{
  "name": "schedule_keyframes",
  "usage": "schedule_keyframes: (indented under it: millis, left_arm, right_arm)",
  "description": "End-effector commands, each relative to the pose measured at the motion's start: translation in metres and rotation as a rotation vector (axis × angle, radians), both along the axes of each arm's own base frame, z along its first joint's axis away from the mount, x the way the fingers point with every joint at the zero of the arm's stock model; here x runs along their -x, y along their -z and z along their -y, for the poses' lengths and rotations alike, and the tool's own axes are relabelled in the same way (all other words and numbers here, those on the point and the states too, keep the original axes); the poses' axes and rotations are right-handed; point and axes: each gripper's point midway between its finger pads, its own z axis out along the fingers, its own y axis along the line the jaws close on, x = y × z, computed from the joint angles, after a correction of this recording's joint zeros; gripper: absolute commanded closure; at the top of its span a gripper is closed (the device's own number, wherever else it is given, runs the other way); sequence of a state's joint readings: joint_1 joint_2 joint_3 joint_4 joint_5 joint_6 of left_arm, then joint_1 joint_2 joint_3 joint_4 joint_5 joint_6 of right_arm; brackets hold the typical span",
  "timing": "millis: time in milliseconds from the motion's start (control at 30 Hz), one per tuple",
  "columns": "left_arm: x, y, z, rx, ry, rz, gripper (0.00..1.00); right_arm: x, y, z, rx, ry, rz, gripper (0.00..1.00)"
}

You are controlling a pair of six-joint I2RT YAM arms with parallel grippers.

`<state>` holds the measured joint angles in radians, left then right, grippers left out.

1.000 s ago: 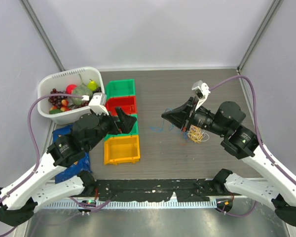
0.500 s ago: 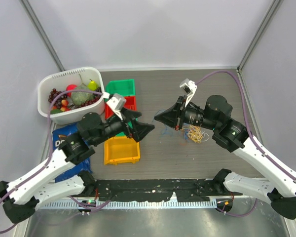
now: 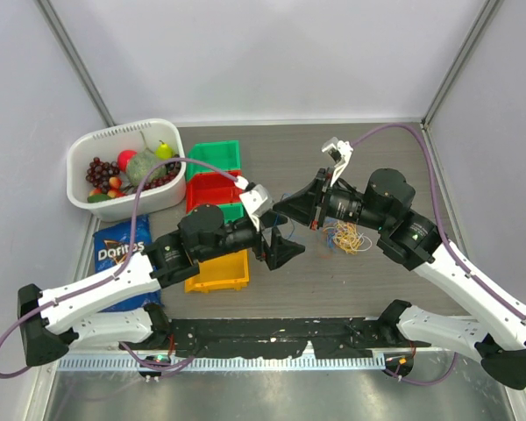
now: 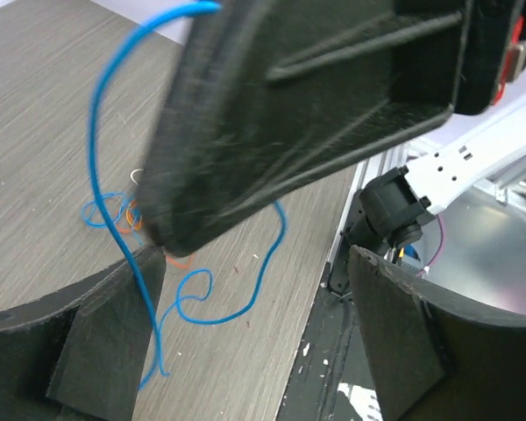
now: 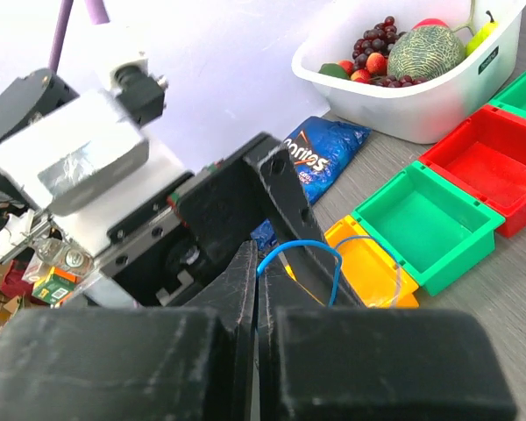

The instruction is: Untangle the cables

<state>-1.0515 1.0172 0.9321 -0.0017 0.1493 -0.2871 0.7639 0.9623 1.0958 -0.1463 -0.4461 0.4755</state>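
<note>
A thin blue cable [image 5: 309,248] is pinched in my right gripper [image 5: 256,265], which is shut and held above the table, left of the cable tangle [image 3: 349,235]. In the left wrist view the blue cable [image 4: 98,132] hangs from the right gripper's fingers and curls onto the table, with a bit of orange tangle [image 4: 131,212] behind it. My left gripper [image 4: 254,351] is open and empty, its jaws spread wide just below and beside the right gripper [image 3: 287,207]. The hanging cable runs close to its left finger [image 4: 79,342]. It also shows in the top view [image 3: 283,248].
Green [image 3: 215,156], red [image 3: 212,187] and yellow [image 3: 217,270] bins stand left of centre. A white basket [image 3: 88,149] of fruit is at the far left. A Doritos bag [image 3: 118,254] lies under the left arm. The black table-front rail [image 3: 272,333] is near.
My left arm has swung right across the bins, bringing its open gripper up beside the right gripper. The right gripper shifted a little left, then held still on the blue cable.
</note>
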Motion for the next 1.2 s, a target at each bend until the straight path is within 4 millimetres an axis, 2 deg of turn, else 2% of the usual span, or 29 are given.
schedule_keyframes:
  millis: [0,100,233,467,533,600,700,733,767,800,833,867,900,1000,1067,1167]
  left_arm:
    - [-0.003,-0.039,0.012,0.077,-0.029,0.103,0.17]
    - [-0.015,-0.038,0.009,0.061,-0.117,0.111,0.37]
    - [-0.030,-0.039,0.000,0.058,-0.218,0.113,0.56]
    - [-0.034,-0.036,0.001,0.028,-0.226,0.122,0.82]
    - [-0.034,-0.037,0.001,0.031,-0.226,0.125,0.86]
    - [-0.035,-0.037,0.000,0.034,-0.234,0.126,0.99]
    - [-0.035,-0.038,-0.006,0.049,-0.252,0.134,1.00]
    - [-0.035,-0.040,-0.008,0.056,-0.255,0.136,1.00]
    - [-0.033,-0.043,-0.010,0.069,-0.256,0.136,1.00]
    - [-0.032,-0.044,-0.012,0.075,-0.258,0.131,1.00]
    - [-0.031,-0.046,-0.014,0.081,-0.259,0.122,1.00]
    - [-0.030,-0.047,-0.017,0.083,-0.263,0.112,1.00]
    - [-0.029,-0.045,-0.021,0.070,-0.267,0.098,1.00]
    - [-0.031,-0.042,-0.039,0.024,-0.336,0.046,1.00]
    - [-0.039,-0.039,-0.060,-0.010,-0.440,0.009,1.00]
    - [-0.051,-0.041,-0.098,-0.040,-0.616,-0.012,1.00]
  right_arm:
    - [-0.002,-0.028,0.001,-0.074,0.023,0.035,0.99]
    - [-0.003,-0.028,0.001,-0.074,0.029,0.035,0.99]
    - [-0.003,-0.028,0.003,-0.077,0.039,0.037,0.99]
    - [-0.002,-0.027,0.001,-0.087,0.027,0.033,0.99]
    - [-0.001,-0.028,0.001,-0.093,0.022,0.031,0.99]
    - [-0.001,-0.027,0.001,-0.091,0.021,0.029,0.99]
    - [-0.002,-0.025,0.002,-0.083,0.030,0.024,0.99]
    - [-0.003,-0.026,0.003,-0.083,0.037,0.024,0.95]
    - [-0.005,-0.023,0.003,-0.072,0.048,0.019,0.74]
    - [-0.007,-0.022,0.005,-0.062,0.060,0.023,0.63]
    - [-0.012,-0.018,0.007,-0.041,0.096,0.012,0.34]
    - [-0.016,-0.017,0.011,-0.024,0.121,0.026,0.24]
    - [-0.019,-0.014,0.015,0.002,0.156,0.021,0.21]
    - [-0.027,-0.009,0.028,0.070,0.225,0.053,0.20]
    - [-0.026,-0.011,0.039,0.091,0.259,0.076,0.20]
    - [-0.024,-0.002,0.049,0.139,0.281,0.099,0.19]
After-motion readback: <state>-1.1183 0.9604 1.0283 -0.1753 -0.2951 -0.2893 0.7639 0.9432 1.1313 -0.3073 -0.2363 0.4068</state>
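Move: The blue cable's stretch hanging below the right gripper's shut tips lies about 3 cm ahead of the open left hand, level sideways and some 1 cm higher; from the right hand it is about 2 cm back, 3 cm right and 5 cm below. The tangled cables lie about 9 cm ahead of the left hand, 13 cm right and 30 cm below. The yellow tray sits about 2 cm ahead of it, 17 cm left and 28 cm below. With the right gripper keeping its pinch on the blue cable, the left hand edges 1 cm right, then reaches about 4 cm forward and shuts its fingers on the cable beneath it. Only then does the right open, let go and back off rightward, forward and down, while the left carries its pinch some 5 cm left and slightly up, having turned about 20 degrees counter-clockwise. ##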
